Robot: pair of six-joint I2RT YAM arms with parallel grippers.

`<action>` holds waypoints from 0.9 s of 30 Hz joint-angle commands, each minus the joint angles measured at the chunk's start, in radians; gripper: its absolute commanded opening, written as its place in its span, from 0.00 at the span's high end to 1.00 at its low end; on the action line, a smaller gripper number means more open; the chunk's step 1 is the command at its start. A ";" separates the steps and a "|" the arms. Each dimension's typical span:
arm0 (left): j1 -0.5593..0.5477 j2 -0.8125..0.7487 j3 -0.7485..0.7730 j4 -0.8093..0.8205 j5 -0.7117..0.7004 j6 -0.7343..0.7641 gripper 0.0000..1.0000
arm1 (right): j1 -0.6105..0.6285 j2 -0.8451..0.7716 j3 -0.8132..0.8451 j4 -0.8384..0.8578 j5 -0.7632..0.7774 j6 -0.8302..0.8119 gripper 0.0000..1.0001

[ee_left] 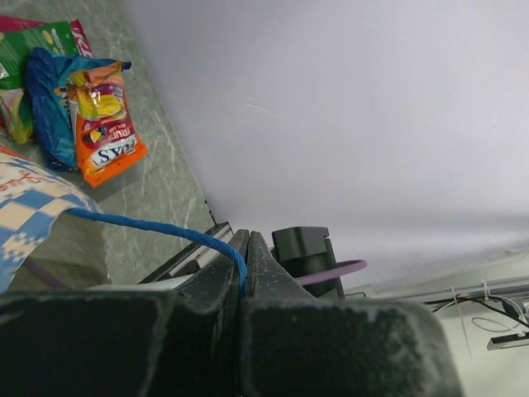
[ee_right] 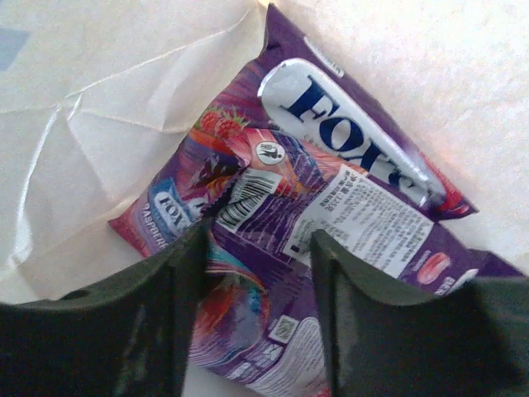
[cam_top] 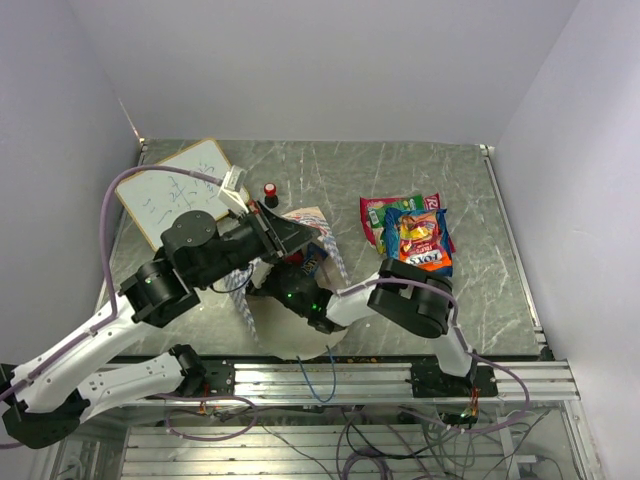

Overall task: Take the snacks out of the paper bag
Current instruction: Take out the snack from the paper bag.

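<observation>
The paper bag (cam_top: 309, 216) lies in the middle of the table with its mouth held up. My left gripper (ee_left: 245, 248) is shut on the bag's blue cord handle (ee_left: 149, 225), next to the checked band (ee_left: 25, 211). My right arm (cam_top: 410, 295) reaches into the bag from the right, so its gripper is hidden in the top view. Inside, my right gripper (ee_right: 260, 240) is open, with a purple snack packet (ee_right: 331, 165) lying under and between its fingers (ee_right: 173, 281). Snacks lie outside on the table: red (cam_top: 378, 208), green (cam_top: 404, 205), blue, and orange (cam_top: 420, 242).
A white writing board (cam_top: 180, 190) lies at the back left. A small red-capped bottle (cam_top: 270, 191) stands just behind the bag. The right wall runs along the table edge (cam_top: 510, 240) beyond the snack pile, and the metal frame (cam_top: 330, 375) lines the near edge.
</observation>
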 commanded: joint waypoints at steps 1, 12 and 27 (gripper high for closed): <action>-0.011 -0.067 0.013 0.006 -0.051 0.001 0.93 | -0.034 -0.031 -0.042 0.057 0.085 -0.026 0.57; -0.011 -0.114 0.001 -0.060 -0.118 0.013 0.93 | -0.036 -0.250 -0.110 -0.057 -0.182 0.105 0.93; -0.011 -0.095 0.048 -0.114 -0.157 0.073 0.93 | -0.024 -0.564 -0.254 -0.159 -0.555 0.308 1.00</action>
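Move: The right hand is inside the bag with its fingers astride the upper end of the top purple snack packet. That packet's middle is about 2 cm ahead, 3 cm to the right and 3 cm below. The second Fox's packet lies behind it, some 6 cm straight ahead and 3 cm down, and the bag's left wall is roughly 5 cm to the left, level with the hand. From the left hand, the top packet is about 7 cm ahead, 12 cm left and 33 cm below. The half-open right fingers close fully and pinch the top purple packet as the hand sweeps about 3 cm right and slightly forward. Then it draws back some 11 cm towards the bag's mouth and rises about 9 cm, turning roughly 25 degrees counter-clockwise and tipping. The left hand keeps its shut hold on the blue handle, shifting 2 to 3 cm left. ##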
